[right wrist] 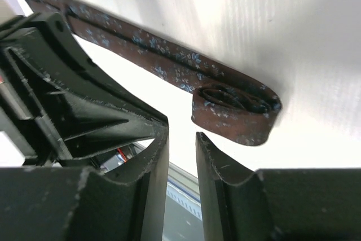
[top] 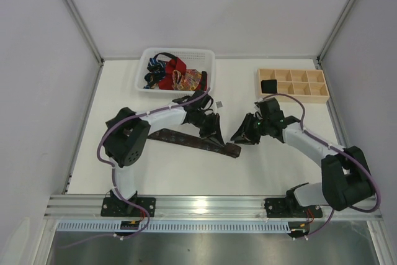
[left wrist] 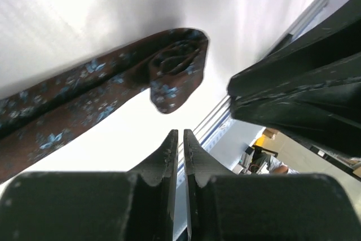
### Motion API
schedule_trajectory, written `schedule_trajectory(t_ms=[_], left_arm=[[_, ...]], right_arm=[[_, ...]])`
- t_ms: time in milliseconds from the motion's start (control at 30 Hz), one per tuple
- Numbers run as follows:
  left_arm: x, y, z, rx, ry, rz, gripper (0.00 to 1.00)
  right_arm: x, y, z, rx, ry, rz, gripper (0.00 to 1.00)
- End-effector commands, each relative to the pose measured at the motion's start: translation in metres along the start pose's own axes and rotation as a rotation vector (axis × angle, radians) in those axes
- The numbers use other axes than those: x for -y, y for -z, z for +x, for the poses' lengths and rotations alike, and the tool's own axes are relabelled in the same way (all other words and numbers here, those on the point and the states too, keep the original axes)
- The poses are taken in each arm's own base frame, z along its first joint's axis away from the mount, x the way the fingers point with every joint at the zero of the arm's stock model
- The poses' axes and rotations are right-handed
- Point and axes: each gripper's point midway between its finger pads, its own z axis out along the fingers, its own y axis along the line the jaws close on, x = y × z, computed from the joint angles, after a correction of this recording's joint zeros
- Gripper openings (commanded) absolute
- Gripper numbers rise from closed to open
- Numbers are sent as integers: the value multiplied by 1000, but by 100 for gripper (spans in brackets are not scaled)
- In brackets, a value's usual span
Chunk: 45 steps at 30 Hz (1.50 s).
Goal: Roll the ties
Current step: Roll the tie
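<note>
A dark brown tie (top: 186,139) with a fine blue pattern lies flat across the table, its right end wound into a small roll (top: 232,149). The roll (left wrist: 175,63) sits just ahead of my left gripper (left wrist: 180,134), whose jaws stand almost together with nothing between them. From the other side my right gripper (right wrist: 181,136) is a little short of the roll (right wrist: 234,108), its jaws apart by a narrow gap and empty. In the top view the left gripper (top: 216,138) and right gripper (top: 240,137) flank the rolled end. More ties (top: 173,74), red, blue and orange-patterned, lie in a heap at the back.
The heap of ties fills a white mesh basket (top: 208,57) at the back centre. A pale wooden tray (top: 291,94) with square compartments stands at the back right, a dark item (top: 268,85) in its left compartment. A metal rail (top: 211,204) runs along the near edge.
</note>
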Motion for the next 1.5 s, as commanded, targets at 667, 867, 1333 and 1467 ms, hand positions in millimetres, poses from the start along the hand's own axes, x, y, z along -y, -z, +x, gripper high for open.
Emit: schedule_trajectory(t_ms=[667,867,1333,1467], left_arm=[[4,-33,-14,-45,30,77,14],[-20,-31,-15,-42,53,53,13],[-17,-30,-17,-40,37,84,13],[-14,-29,-19,-33,26,91,13]], right_arm=[[24,18,21,-69,-47,-76,39],[27,7,25,-139,-94,-67,36],[-21,32,-37,86,507,99,89],[-35,40,-29,140,958,64,100]])
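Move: The tie's rolled end lies about 4 cm to the left hand's right, level with it fore and aft and 5 cm below. From the right hand the rolled end is roughly 2 cm back, neither left nor right, and 7 cm below. The tie's flat strip runs off the other way, its middle some 13 cm to the left hand's left, 3 cm farther out and 6 cm below. Left hand lowers about 4 cm against the roll; right dips back and right, then opens wide, rising away. ##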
